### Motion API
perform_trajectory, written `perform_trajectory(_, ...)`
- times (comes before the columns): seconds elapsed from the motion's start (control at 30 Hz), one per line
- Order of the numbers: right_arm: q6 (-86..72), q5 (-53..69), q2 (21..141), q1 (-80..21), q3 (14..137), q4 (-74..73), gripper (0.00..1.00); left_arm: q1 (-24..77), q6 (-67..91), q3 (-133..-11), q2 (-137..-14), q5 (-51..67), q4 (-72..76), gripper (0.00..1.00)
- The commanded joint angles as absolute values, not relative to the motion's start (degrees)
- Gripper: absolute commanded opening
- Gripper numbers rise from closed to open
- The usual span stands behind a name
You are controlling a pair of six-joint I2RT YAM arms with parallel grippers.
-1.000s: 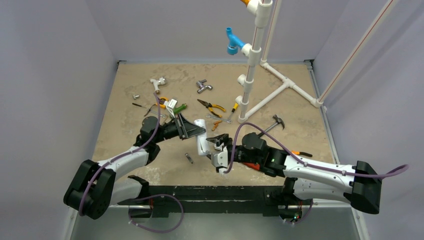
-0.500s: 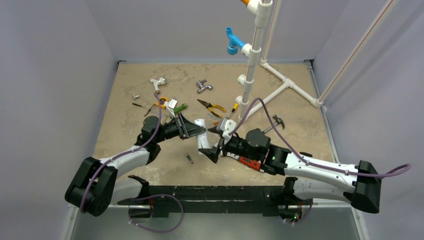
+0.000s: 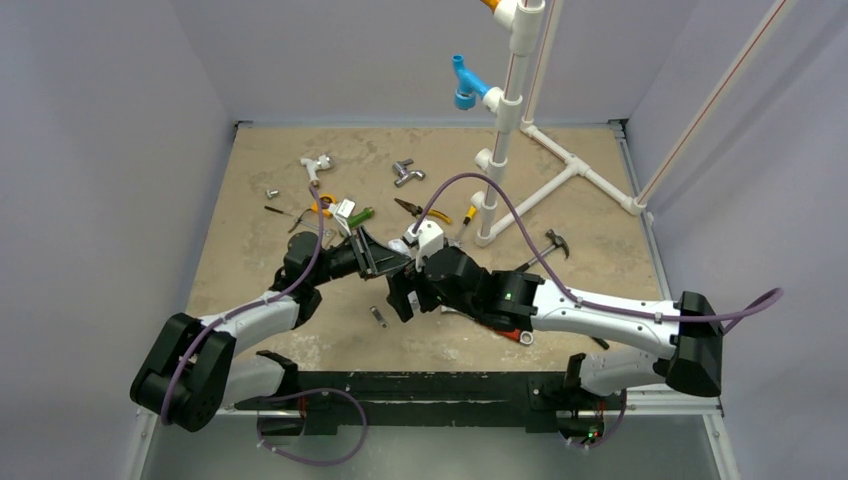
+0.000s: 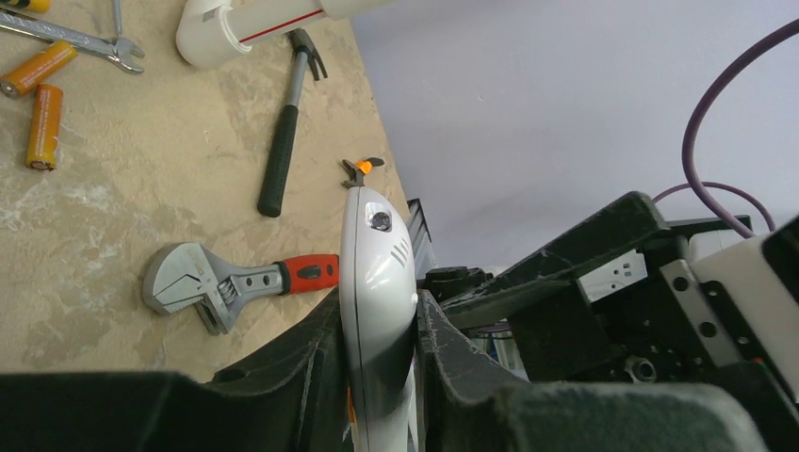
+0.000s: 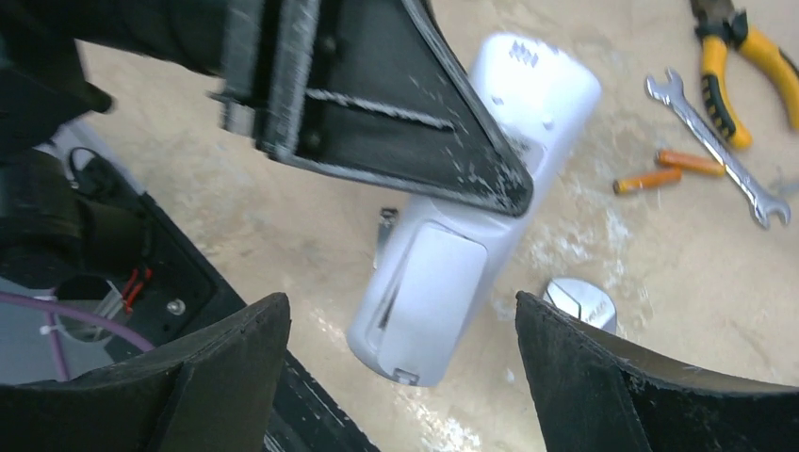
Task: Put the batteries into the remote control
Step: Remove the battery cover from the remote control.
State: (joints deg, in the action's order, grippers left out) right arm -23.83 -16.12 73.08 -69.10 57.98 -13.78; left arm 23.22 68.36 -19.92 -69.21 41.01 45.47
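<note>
My left gripper [image 4: 377,303] is shut on the remote control [image 4: 377,273], a white handset held edge-on between its black fingers above the table. In the right wrist view the remote control [image 5: 452,273] shows its plain white back with a rectangular cover panel [image 5: 441,282] on it. My right gripper [image 5: 400,315] stands wide open just over the remote's lower end, touching nothing. Two orange batteries [image 5: 671,169] lie side by side on the table beside a spanner [image 5: 721,151]; in the left wrist view the batteries [image 4: 42,99] lie at the far left. In the top view my right gripper [image 3: 400,295] hides the remote.
A hammer [image 3: 545,245], yellow-handled pliers [image 3: 422,212] and a white pipe frame [image 3: 500,150] lie beyond the arms. A red-handled adjustable wrench [image 4: 236,281] lies under the right arm. A small metal cylinder [image 3: 378,316] sits near the front edge.
My right gripper has turned in place at the remote, and its jaws have opened wide. The left arm has held still with the remote.
</note>
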Motion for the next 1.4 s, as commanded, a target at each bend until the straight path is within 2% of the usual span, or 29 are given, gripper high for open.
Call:
perform_trajectory(0.0, -30.4, -19.7, 73.4, -69.1, 60.2, -18.9, 0.85, 23.1, 67.5, -21.3, -68.5, 40.8, 47.4, 0.00)
perform_trajectory(0.57, -32.4, -17.3, 75.0, -69.2, 59.5, -18.4, 0.54, 23.1, 67.2, -21.3, -68.0, 40.7, 47.0, 0.00)
perform_trajectory(1.37, -31.7, -19.9, 75.2, -69.2, 58.4, -18.0, 0.33, 23.1, 67.1, -21.1, -67.7, 40.6, 47.3, 0.00)
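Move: The battery cover is about 4 cm below my open right hand, straight under it with no clear offset forward or sideways. It is on the remote that my left hand already holds, about 5 cm back of that hand, a centimetre to its right and level with it. From my right hand, all some 20 cm down, the adjustable wrench's head is 6 cm ahead and 6 to the right, a small silver tube 7 left and 1 ahead, the orange batteries 15 ahead and 5 right. I sink my right hand some 3.5 cm onto the battery cover, quickly at first, drifting about 1 cm to the right and tipping the wrist slightly, under 10 degrees. As it settles, I narrow the fingers from nearly wide open to about a third, until the tips close in on the cover's two long edges. My left hand keeps its grip and holds the remote steady beneath. ##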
